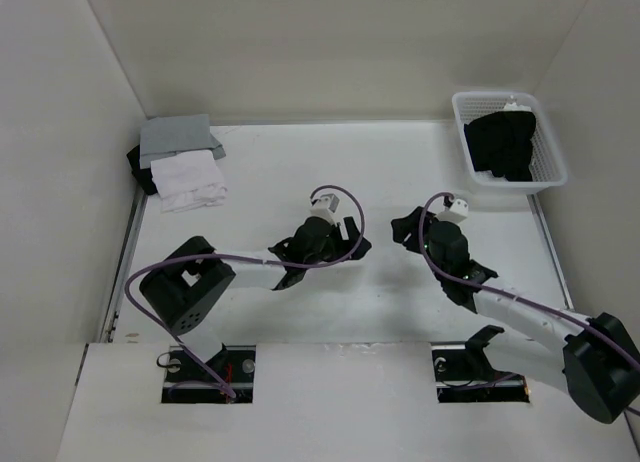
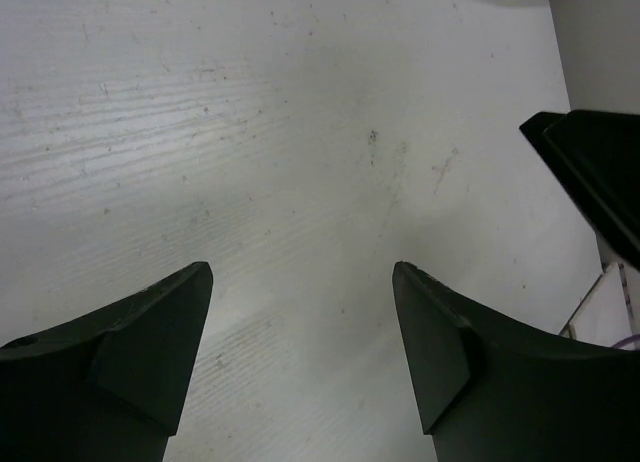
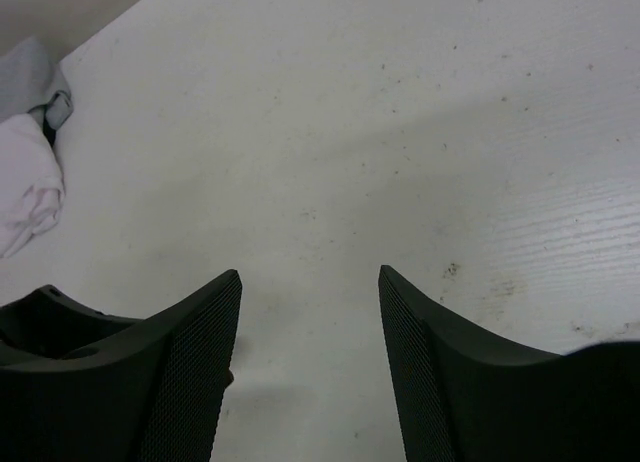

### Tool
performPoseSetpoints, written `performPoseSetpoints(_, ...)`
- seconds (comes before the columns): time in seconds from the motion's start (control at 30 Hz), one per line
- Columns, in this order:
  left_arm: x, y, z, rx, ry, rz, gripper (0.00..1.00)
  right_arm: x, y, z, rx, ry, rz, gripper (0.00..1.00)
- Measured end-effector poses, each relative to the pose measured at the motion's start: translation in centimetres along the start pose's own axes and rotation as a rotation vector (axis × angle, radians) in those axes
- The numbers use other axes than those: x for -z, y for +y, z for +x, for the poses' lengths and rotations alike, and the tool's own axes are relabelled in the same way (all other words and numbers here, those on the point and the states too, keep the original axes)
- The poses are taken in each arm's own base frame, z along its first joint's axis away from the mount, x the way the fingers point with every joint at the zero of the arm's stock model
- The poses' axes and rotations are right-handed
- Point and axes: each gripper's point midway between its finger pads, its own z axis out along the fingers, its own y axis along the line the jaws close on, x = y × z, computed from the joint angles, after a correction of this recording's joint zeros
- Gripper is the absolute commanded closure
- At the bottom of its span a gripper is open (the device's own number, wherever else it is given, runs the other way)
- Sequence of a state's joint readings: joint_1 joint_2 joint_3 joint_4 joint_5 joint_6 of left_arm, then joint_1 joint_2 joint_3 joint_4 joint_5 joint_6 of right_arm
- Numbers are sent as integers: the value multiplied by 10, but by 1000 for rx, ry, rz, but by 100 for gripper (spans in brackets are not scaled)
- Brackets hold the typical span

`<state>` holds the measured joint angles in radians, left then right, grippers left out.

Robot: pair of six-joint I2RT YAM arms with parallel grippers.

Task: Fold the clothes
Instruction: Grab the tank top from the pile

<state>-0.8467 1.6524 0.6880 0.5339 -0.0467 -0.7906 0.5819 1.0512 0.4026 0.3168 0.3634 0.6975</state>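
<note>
The clothes [image 1: 505, 142] lie as a crumpled black heap in a white basket [image 1: 465, 107] at the table's far right; neither wrist view shows them. My left gripper [image 1: 345, 248] [image 2: 302, 272] hovers low over bare table near the middle, open, nothing between its fingers. My right gripper [image 1: 415, 244] [image 3: 310, 274] hangs just to its right, also open and empty, well short of the basket. The two grippers face each other: one right finger [image 2: 595, 177] shows in the left wrist view.
A pile sits at the far left corner: grey fabric piece [image 1: 178, 137] [image 3: 35, 77], small white cloth [image 1: 190, 180] [image 3: 25, 187], a dark piece [image 1: 140, 167] under them. White walls close the table at back and both sides. The arm bases stand at the near edge.
</note>
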Motion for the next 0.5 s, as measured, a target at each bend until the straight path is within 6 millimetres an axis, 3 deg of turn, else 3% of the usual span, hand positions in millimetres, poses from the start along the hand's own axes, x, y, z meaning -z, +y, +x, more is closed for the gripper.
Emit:
performPoseSetpoints(0.13, 9, -2, 2, -11, 1, 22, 29, 6, 8, -16, -5, -31, 5, 52)
performPoseSetpoints(0.2, 13, -5, 2, -19, -9, 39, 33, 8, 13, -27, -4, -47, 6, 63)
performPoseSetpoints(0.27, 16, -8, 2, -29, -17, 60, 47, 8, 20, -41, -5, -70, 3, 86)
performPoseSetpoints(0.33, 19, -10, 4, -44, -24, 77, 68, 7, 24, -55, -2, -87, 9, 98)
performPoseSetpoints(0.37, 22, -10, 4, -54, -30, 87, 78, 4, 25, -67, -1, -103, 22, 100)
performPoseSetpoints(0.4, 27, -12, 4, -74, -39, 103, 87, -5, 23, -95, -4, -139, 64, 100)
performPoseSetpoints(0.5, 32, -18, 1, -98, -60, 129, 89, -30, 1, -160, -5, -214, 189, 99)
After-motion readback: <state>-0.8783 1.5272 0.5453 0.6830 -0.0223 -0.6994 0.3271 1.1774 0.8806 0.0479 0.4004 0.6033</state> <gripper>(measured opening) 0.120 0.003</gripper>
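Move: The tank top, taken to be the black garment in the white basket, lies about 21 cm ahead of the right gripper, 23 cm to its right and some 7 cm lower. The basket's middle is about 22 cm ahead and 25 cm right; a white cloth stands some 29 cm ahead and 26 cm right. From the left gripper the tank top is roughly 24 cm ahead and 31 cm right, slightly lower. Raise the empty right gripper about 10 cm, at first nearly straight up, then sweep it forward and right, some 6 cm each way, towards the basket, turning it about 10 degrees clockwise and shutting its fingers. Ease the left gripper back and up about 3 cm, nearly closing it on nothing. ##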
